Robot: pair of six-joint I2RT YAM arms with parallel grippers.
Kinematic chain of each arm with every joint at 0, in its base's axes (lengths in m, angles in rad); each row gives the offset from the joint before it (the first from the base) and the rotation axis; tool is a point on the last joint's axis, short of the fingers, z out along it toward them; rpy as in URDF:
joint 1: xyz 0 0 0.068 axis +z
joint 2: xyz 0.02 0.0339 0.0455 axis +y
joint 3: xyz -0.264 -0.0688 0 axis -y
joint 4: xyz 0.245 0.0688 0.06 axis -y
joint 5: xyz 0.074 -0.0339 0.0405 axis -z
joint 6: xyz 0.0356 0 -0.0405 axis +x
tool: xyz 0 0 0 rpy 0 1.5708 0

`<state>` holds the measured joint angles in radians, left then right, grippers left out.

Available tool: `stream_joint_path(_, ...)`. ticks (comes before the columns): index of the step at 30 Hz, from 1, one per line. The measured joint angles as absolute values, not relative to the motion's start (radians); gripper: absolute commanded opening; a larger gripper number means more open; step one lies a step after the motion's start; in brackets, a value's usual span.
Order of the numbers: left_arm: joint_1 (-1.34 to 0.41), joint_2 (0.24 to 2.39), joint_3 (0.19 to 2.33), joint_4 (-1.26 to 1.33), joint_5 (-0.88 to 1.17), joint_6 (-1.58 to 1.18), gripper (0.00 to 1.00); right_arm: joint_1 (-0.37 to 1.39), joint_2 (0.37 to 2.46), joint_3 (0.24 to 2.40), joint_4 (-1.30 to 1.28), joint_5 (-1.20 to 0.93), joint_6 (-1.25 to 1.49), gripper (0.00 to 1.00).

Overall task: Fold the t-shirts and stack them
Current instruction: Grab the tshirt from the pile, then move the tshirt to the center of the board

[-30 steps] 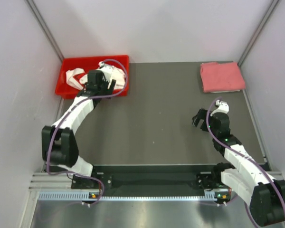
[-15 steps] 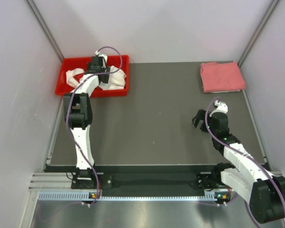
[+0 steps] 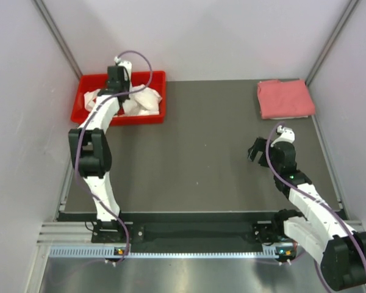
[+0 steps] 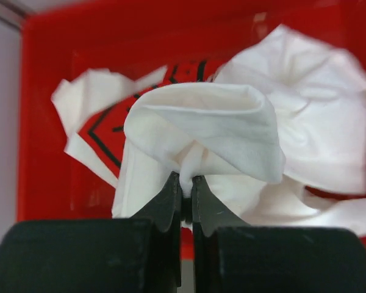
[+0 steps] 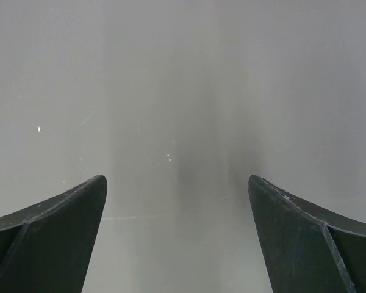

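Observation:
A crumpled white t-shirt (image 3: 140, 101) with a red and black print lies in the red bin (image 3: 158, 77) at the back left. My left gripper (image 3: 118, 91) reaches down into the bin and is shut on a pinched fold of that white t-shirt (image 4: 201, 128); the left gripper (image 4: 185, 180) has the cloth bunched between its jaws. A pink-red t-shirt (image 3: 285, 99), folded square, rests at the back right of the table. My right gripper (image 3: 254, 151) hovers open over bare table (image 5: 177, 122), with nothing between its fingers (image 5: 61, 213).
The red bin's wall (image 4: 43, 122) surrounds the cloth on the left and far sides. Grey booth walls (image 3: 201, 36) close in the table at the back and both sides. A dark mat (image 3: 195, 146) covers the table between bin and pink-red shirt.
My left arm stretched farther back over the bin, and its gripper went from open to shut on the white cloth. The right arm barely moved.

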<state>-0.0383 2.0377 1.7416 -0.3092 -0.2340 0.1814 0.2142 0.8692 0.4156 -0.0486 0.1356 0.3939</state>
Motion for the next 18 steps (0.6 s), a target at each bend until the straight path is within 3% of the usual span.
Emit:
stream_joint_path(11, -0.038, 1.499, 1.848, -0.469, 0.057, 0.170, 0.00, 0.226, 0.790, 0.514, -0.085, 0.038, 0.384, 1.00)
stream_joint_path(18, -0.040, 1.307, 1.998, -0.631, 0.227, 0.127, 0.00, 0.295, 0.760, 0.587, -0.073, -0.071, 0.384, 1.00)
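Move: Already pinched in the left hand, a white t-shirt hangs over the red tray, whose middle lies some 3 cm ahead, 2 cm left and 10 cm below. The bare middle of the table is about 20 cm back, 28 cm right and 15 cm below that hand. The striped red cloth sits around 6 cm left and 3 cm ahead, 9 cm down. From the right hand, that bare middle is about 5 cm ahead, 22 cm left and 10 cm below. Hoisting the t-shirt it already holds, the left hand goes up fast by nearly 40 cm, and increasingly back from above the tray by about 22 cm, drifting right; its fingers stay shut while the hand tips up and swings clockwise. The empty right hand, fingers wide open, rises about 10 cm and shifts some 6 cm left, turning counter-clockwise. ##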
